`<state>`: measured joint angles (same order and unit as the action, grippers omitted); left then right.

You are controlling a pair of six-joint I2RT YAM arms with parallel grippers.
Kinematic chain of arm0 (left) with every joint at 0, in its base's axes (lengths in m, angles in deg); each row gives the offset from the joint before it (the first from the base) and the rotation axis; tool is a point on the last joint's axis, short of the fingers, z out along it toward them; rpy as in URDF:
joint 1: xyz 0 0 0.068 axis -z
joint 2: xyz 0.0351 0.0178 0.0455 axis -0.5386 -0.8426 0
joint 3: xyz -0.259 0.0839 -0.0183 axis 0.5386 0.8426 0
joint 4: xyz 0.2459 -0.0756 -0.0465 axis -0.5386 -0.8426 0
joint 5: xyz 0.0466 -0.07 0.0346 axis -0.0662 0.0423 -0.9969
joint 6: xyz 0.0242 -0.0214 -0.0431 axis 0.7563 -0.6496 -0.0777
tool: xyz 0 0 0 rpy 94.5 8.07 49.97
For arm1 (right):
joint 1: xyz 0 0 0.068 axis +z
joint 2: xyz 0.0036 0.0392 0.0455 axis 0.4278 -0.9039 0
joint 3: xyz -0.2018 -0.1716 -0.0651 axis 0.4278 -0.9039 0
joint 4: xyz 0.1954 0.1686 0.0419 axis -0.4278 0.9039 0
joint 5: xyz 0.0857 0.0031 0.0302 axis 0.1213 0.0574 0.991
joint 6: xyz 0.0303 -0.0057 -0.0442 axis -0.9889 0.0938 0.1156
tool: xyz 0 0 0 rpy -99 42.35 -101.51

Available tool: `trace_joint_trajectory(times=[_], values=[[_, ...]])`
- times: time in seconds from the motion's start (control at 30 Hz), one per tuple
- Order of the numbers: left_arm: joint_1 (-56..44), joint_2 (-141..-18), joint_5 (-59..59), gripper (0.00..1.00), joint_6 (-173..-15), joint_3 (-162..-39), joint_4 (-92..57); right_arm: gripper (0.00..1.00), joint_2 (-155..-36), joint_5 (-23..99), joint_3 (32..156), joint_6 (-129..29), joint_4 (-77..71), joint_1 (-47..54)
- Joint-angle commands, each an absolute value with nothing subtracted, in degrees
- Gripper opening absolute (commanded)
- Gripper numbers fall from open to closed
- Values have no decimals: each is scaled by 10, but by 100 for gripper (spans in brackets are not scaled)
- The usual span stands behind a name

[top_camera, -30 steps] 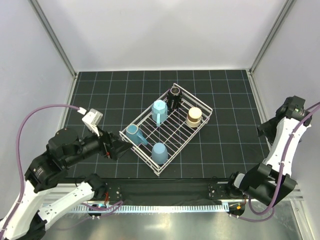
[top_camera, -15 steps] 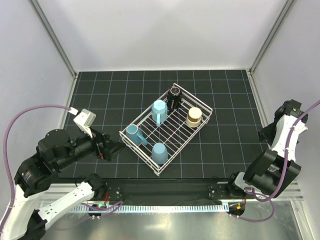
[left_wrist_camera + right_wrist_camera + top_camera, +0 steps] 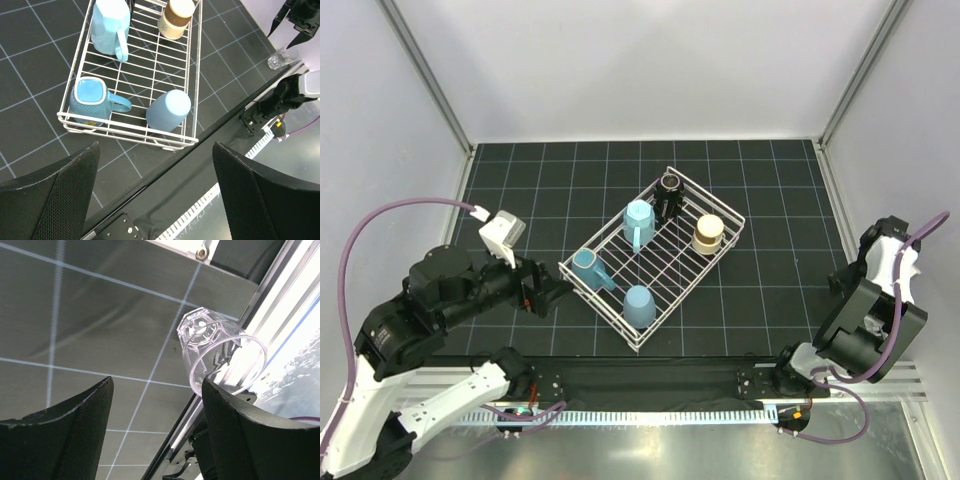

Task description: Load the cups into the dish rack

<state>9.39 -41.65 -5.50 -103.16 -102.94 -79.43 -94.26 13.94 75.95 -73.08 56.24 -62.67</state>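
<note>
The dish rack sits slanted mid-mat and holds a blue handled mug, a light blue tumbler, a pale blue mug, a beige cup and a small dark cup. A clear glass cup stands on the mat by the right rail. My right gripper is open just short of it, the glass over its right fingertip. My left gripper hangs open and empty, left of the rack.
The metal rail and black front strip run along the mat's near edge. White walls enclose the mat on three sides. The right arm's base stands close in front of the glass.
The right arm has dropped low toward the near right edge and its jaws have narrowed a little. The left arm drew back, then swung toward the rack again.
</note>
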Motion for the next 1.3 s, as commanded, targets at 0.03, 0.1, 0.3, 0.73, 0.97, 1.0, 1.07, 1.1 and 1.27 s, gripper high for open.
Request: trace_joint_trajectory(times=[0.03,0.1,0.3,0.73,0.97,1.0,1.07,1.1,1.27], values=[[93,-434,-64,90,-1007,-1048,-797,71,-940,130,733,-741,525,-636],[93,-439,-62,90,-1006,-1050,-798,70,-943,127,732,-744,523,-638],[93,-443,-64,90,-1004,-1048,-801,65,-951,115,719,-734,501,-646],[93,-445,-77,91,-1002,-1074,-831,52,-957,106,691,-740,485,-658],[92,-455,-105,91,-1011,-1091,-830,20,-963,121,701,-746,494,-660],[92,-457,-102,91,-1014,-1093,-828,7,-964,130,700,-747,494,-659],[93,-464,-97,91,-1028,-1096,-824,4,-962,160,703,-753,502,-659],[92,-467,-87,91,-1034,-1095,-819,4,-958,172,709,-758,505,-659],[92,-505,-31,91,-1068,-1096,-766,4,-903,294,773,-784,537,-625]])
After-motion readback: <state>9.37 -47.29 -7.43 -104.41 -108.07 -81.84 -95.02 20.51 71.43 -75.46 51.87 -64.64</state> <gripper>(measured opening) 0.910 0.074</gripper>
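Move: The clear cup stands upright near the table's front right corner, about 4 cm back, 3 cm right and 5 cm below the open right hand. The beige mug in the rack is its nearest neighbour, roughly 13 cm ahead and 34 cm left of that hand; the upside-down blue cup is about 6 cm back and 52 cm left. From the idle left hand the clear cup lies some 70 cm right, 2 cm back and 30 cm below. The right hand sinks 3 cm and back 2, shuts on the clear cup's wall, then draws it forward-left. ##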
